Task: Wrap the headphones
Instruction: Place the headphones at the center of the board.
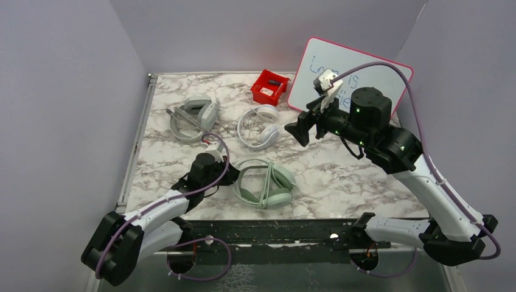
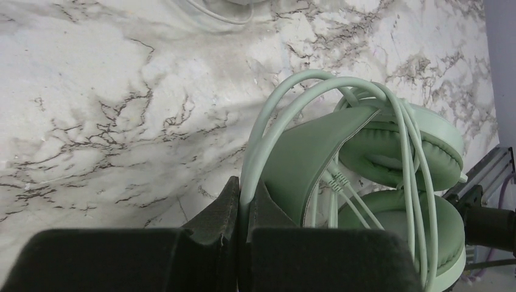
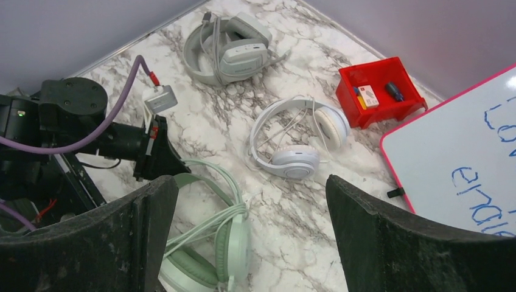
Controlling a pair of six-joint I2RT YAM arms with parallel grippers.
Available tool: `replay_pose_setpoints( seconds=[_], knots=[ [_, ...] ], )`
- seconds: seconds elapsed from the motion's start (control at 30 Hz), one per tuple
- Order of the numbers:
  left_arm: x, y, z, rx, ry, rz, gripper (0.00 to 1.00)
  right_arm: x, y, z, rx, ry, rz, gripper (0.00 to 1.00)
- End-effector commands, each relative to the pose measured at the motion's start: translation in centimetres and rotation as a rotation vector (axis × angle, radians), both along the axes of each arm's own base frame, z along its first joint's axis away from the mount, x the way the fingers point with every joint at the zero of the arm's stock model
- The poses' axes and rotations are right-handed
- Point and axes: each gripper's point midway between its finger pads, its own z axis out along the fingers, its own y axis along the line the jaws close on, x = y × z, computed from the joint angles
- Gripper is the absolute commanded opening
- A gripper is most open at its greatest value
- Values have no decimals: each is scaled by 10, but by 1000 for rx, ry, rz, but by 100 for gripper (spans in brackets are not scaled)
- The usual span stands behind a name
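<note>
The mint headphones lie on the marble table near the front, with their thin cable looped several times over the headband and cups. My left gripper sits low at their left side and is shut on a strand of that cable. My right gripper hangs open above the table's middle right, holding nothing. The white headphones lie behind the mint pair. A grey-green pair sits at the back left.
A red bin with small items stands at the back centre. A pink-edged whiteboard leans at the back right. Grey walls close the table's left, back and right sides.
</note>
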Motion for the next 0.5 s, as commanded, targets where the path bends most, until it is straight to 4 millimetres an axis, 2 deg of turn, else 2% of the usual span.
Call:
replay_pose_setpoints(
  seconds=[0.0, 0.17, 0.23, 0.33, 0.37, 0.47],
  knots=[
    [15, -2, 23, -103, -85, 77, 0, 0, -7, 16, 49, -73, -17, 97],
    [11, 1, 9, -92, -15, 110, 20, 1, -5, 15, 49, -74, -14, 98],
    [11, 11, -1, -47, 37, 170, 30, 1, -4, 16, 50, -77, -11, 98],
    [9, 19, -6, -8, 58, 198, 43, 2, -5, 21, 56, -89, -16, 98],
    [6, 25, -12, 19, 91, 221, 45, 3, -7, 23, 59, -95, -32, 98],
    [7, 37, -12, 52, 104, 282, 51, 14, -23, 28, 63, -102, -142, 99]
  ],
)
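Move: My left hand still holds the green headphones by the headband and cable loops, low over the board. Their middle lies about 10 cm to its right, 4 cm back and a couple of centimetres lower. From that hand, the white headphones lie some 16 cm ahead and 8 cm right, the grey headphones roughly 19 cm ahead and 16 cm left. From my right hand, the green pair is about 12 cm left, 5 cm back and 35 cm below. I open my left fingers from shut to about half, letting go of the green headband and its cable loops. Meanwhile the hand eases about 2 cm left and sinks nearly as far towards the board, turning some 10 degrees counter-clockwise, the opened fingers still astride the cable and the edge of the band. ##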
